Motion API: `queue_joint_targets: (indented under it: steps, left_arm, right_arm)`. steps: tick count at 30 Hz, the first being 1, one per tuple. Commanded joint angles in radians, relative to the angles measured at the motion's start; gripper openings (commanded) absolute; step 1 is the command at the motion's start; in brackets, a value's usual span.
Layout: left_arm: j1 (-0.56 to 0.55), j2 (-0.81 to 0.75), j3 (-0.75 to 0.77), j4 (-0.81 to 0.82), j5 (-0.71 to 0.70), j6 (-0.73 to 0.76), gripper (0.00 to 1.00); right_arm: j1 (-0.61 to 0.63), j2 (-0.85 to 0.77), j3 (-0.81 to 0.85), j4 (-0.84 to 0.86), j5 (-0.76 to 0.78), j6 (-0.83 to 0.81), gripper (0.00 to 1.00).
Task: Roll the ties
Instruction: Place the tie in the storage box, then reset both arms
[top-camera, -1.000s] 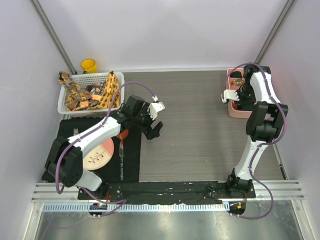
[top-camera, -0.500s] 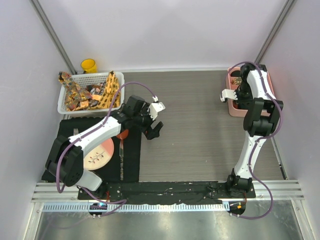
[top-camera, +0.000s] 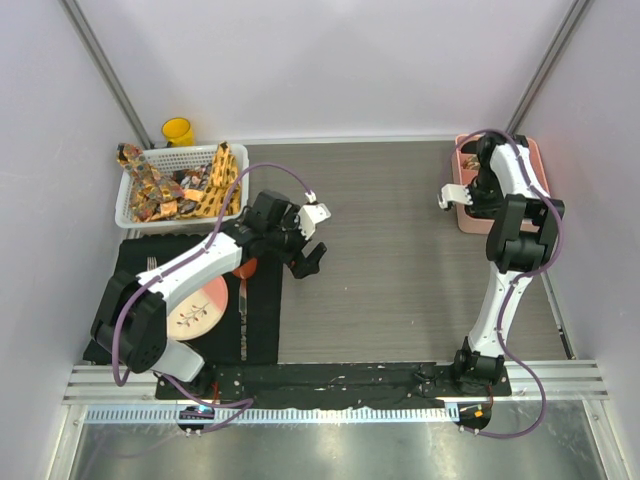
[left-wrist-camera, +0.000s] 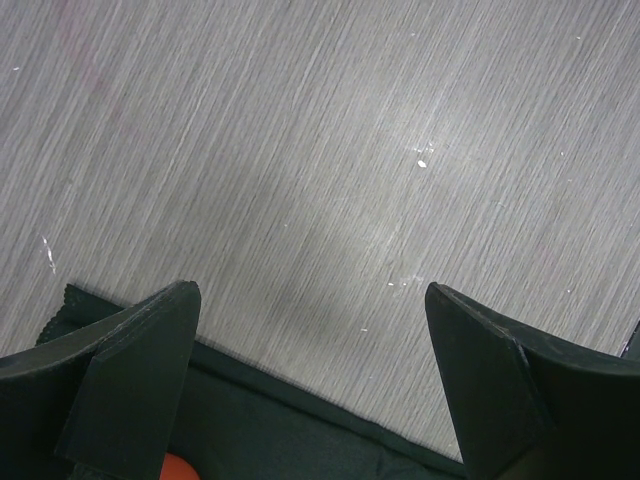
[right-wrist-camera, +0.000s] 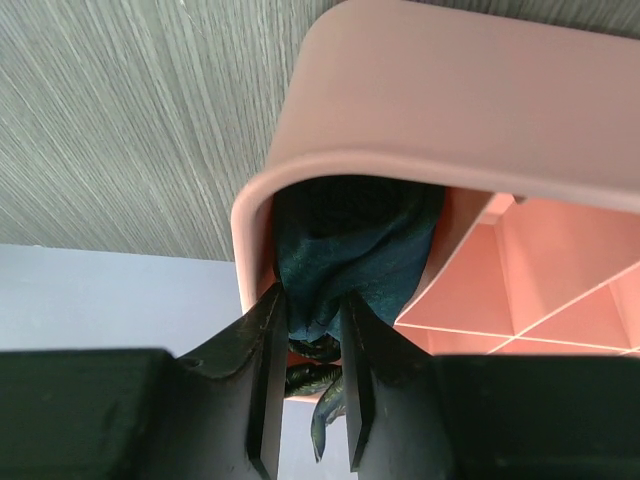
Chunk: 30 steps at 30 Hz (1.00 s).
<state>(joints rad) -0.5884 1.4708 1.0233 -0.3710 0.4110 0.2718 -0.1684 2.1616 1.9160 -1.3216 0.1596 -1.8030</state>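
Observation:
In the right wrist view a dark teal tie (right-wrist-camera: 352, 235) sits bunched in the end compartment of a pink divided box (right-wrist-camera: 420, 90). My right gripper (right-wrist-camera: 312, 300) reaches into that compartment. Its jaws are parted a little, the teal fabric still lies between them, and a loose end hangs below. From above, the right gripper (top-camera: 478, 190) is over the pink box (top-camera: 466, 218) at the far right. Yellow-orange snack packets and brownish patterned packets (top-camera: 150, 190) fill a white basket (top-camera: 125, 205). My left gripper (top-camera: 316, 240) hovers open over bare table with nothing in it (left-wrist-camera: 310, 300).
A black placemat (top-camera: 262, 320) lies under the left arm; its edge (left-wrist-camera: 300, 430) shows below the left fingers. On it are a pink plate (top-camera: 200, 310) and cutlery. A yellow cup (top-camera: 178, 131) stands behind the basket. Walls close in on both sides.
The right gripper's jaws have parted slightly around the teal tie, and the right wrist has shifted a little over the box. The left arm has not moved.

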Motion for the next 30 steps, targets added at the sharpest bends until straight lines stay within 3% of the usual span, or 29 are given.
queue_joint_targets:
  steps: [1, 8, 21, 24, 25, 26, 28, 30]
  left_arm:
    - [0.006, -0.006, 0.038, 0.020, 0.014, 0.017, 1.00]
    - [0.006, -0.015, 0.038, 0.027, 0.012, 0.017, 1.00]
    - [0.006, -0.040, 0.034, 0.063, -0.012, 0.032, 1.00]
    - [0.007, -0.061, 0.052, 0.067, -0.070, -0.003, 1.00]
    - [0.009, -0.069, 0.058, 0.076, -0.092, -0.041, 1.00]
    - [0.013, -0.082, 0.061, 0.089, -0.150, -0.061, 1.00]
    - [0.021, -0.121, 0.073, 0.116, -0.190, -0.107, 1.00]
    - [0.024, -0.154, 0.119, 0.101, -0.301, -0.149, 1.00]
  right_arm:
    - [0.004, 0.018, -0.023, -0.108, 0.014, 0.001, 0.33]
    - [-0.002, -0.054, 0.009, -0.130, -0.002, -0.025, 0.55]
    - [-0.025, -0.169, 0.150, -0.162, -0.083, 0.007, 0.62]
    - [-0.025, -0.192, 0.215, -0.131, -0.141, 0.088, 0.72]
    - [-0.026, -0.197, 0.234, -0.119, -0.159, 0.124, 0.81]
    - [-0.026, -0.203, 0.274, -0.084, -0.222, 0.227, 0.99]
    - [-0.028, -0.207, 0.323, -0.042, -0.293, 0.360, 0.99]
    - [-0.028, -0.215, 0.386, 0.005, -0.407, 0.613, 1.00]
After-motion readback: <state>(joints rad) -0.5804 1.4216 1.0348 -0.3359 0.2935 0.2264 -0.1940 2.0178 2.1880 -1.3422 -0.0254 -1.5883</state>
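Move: The rolled teal tie lies in the near-left part of the pink storage box, its middle about 2 cm to the right hand's left and some 3 cm below, with the partly open fingers at its right end. A dark printed tie lies level with it, about 4 cm to this hand's right; a patterned tie sits 11 cm ahead and 6 cm left. From the left hand the teal tie lies roughly 40 cm right and 12 cm ahead, lower down. The teal tie is let go: the right fingers, already part open, spread to full width as the hand eases forward low in the box. They come free upward, slowly and then fast, the hand rising about 13 cm and drifting forward, fingertips swinging outward some 25 degrees. At the very end the empty left hand starts up and forward, about 3 cm. ##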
